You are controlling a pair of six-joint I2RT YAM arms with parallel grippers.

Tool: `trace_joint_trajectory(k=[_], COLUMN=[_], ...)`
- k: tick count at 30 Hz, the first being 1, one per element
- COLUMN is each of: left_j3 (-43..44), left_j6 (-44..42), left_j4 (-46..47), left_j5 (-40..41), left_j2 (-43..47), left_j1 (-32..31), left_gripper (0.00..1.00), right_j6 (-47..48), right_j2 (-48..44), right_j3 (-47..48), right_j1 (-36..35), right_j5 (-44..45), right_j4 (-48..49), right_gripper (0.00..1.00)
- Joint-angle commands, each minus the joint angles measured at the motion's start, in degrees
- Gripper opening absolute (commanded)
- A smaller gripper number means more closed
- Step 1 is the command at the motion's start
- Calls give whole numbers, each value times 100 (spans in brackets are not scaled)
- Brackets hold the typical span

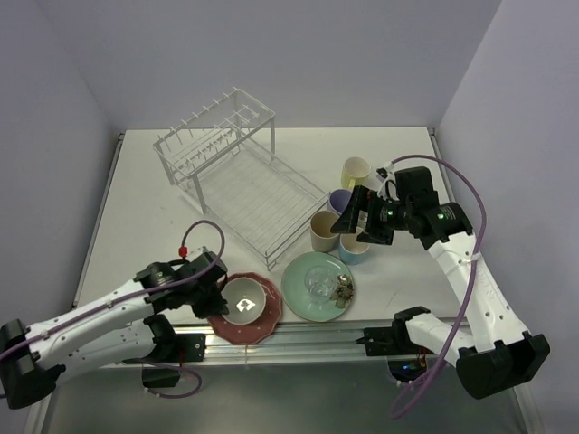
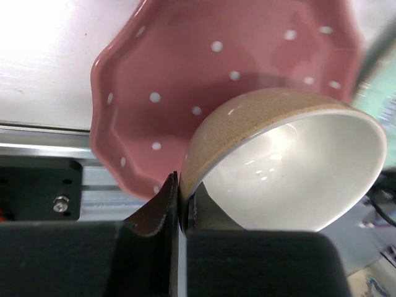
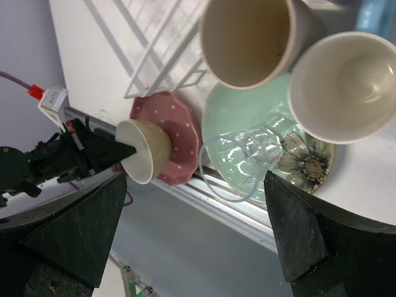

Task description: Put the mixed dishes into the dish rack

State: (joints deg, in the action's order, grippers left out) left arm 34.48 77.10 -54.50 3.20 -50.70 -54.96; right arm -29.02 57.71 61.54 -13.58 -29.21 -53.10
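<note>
My left gripper (image 1: 217, 291) is shut on the rim of the cream bowl (image 1: 245, 298), one finger inside and one outside (image 2: 180, 198). The bowl (image 2: 291, 173) is tilted over the pink-red dotted plate (image 2: 204, 74) at the table's front edge. My right gripper (image 1: 360, 224) is wide open and empty (image 3: 195, 229), hovering over the beige cup (image 1: 323, 232) and light-blue cup (image 1: 355, 250). The lavender cup (image 1: 340, 201) and yellow cup (image 1: 355, 170) stand behind. The small glass (image 1: 320, 283) lies on the mint-green plate (image 1: 308, 298). The dish rack (image 1: 235, 172) holds no dishes.
A metal rail (image 1: 308, 336) runs along the table's front edge below the plates. Walls close in the table at the back and both sides. In the right wrist view the rack's corner (image 3: 161, 62) lies beside the beige cup (image 3: 247, 37).
</note>
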Motion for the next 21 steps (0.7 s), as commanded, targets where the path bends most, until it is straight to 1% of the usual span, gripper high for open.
trace_joint_trajectory(k=[1,4,6,8,10,13,14,18,21], left_j3=[673,1042,1262,1368,1561,1860,1939,2282,2379], left_j6=[-90,-11,120,139,121,-19,-81,-213,-266], left_j4=[-52,184,422,764,1036,1283,1458,1811,2021], left_j5=[233,286,347,444,497,524,515,480,410], left_j2=[805,1561,1930,1985,1766,1248,1125,624,447], left_j1=[-32,-32,-32,-32,-32,-32,-32,-32,-32], left_gripper=[0,0,0,0,0,0,0,0,0], right_j6=[98,54,-25,-183,-349,-718,-772,-755,-746], right_j2=[126,389,599,723,855,908,917,909,838], right_j3=[569,991,1333,1631,1808,1906,1914,1836,1651], right_j1=[-249,-715,-978,-1409,-1794,-2051,-2217,-2403,-2482], right_j5=[-181,-400,-690,-857,-1243,-1735,-1772,-1904,-1825], right_j4=[-16,54,194,387,563,1187,1379,1530,1601], right_gripper=[100,100,97,97,97,97,97,100,100])
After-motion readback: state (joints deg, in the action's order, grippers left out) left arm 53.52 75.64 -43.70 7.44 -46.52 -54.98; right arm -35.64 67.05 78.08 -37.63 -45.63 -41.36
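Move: The left hand already pinches the bowl's left rim; the open right gripper it goes to meet is some 33 cm right, 15 cm ahead and 16 cm higher. The pink plate's middle is 5 cm right, 1 ahead, 6 below. From the right hand the bowl lies about 27 cm left, 14 back, 17 below; the green plate 6 left, 9 back, 19 below; the tan mug 4 left, 5 ahead, 15 below. Left hand lifts the pinched bowl about 17 cm as the open right reaches left and up towards it. ##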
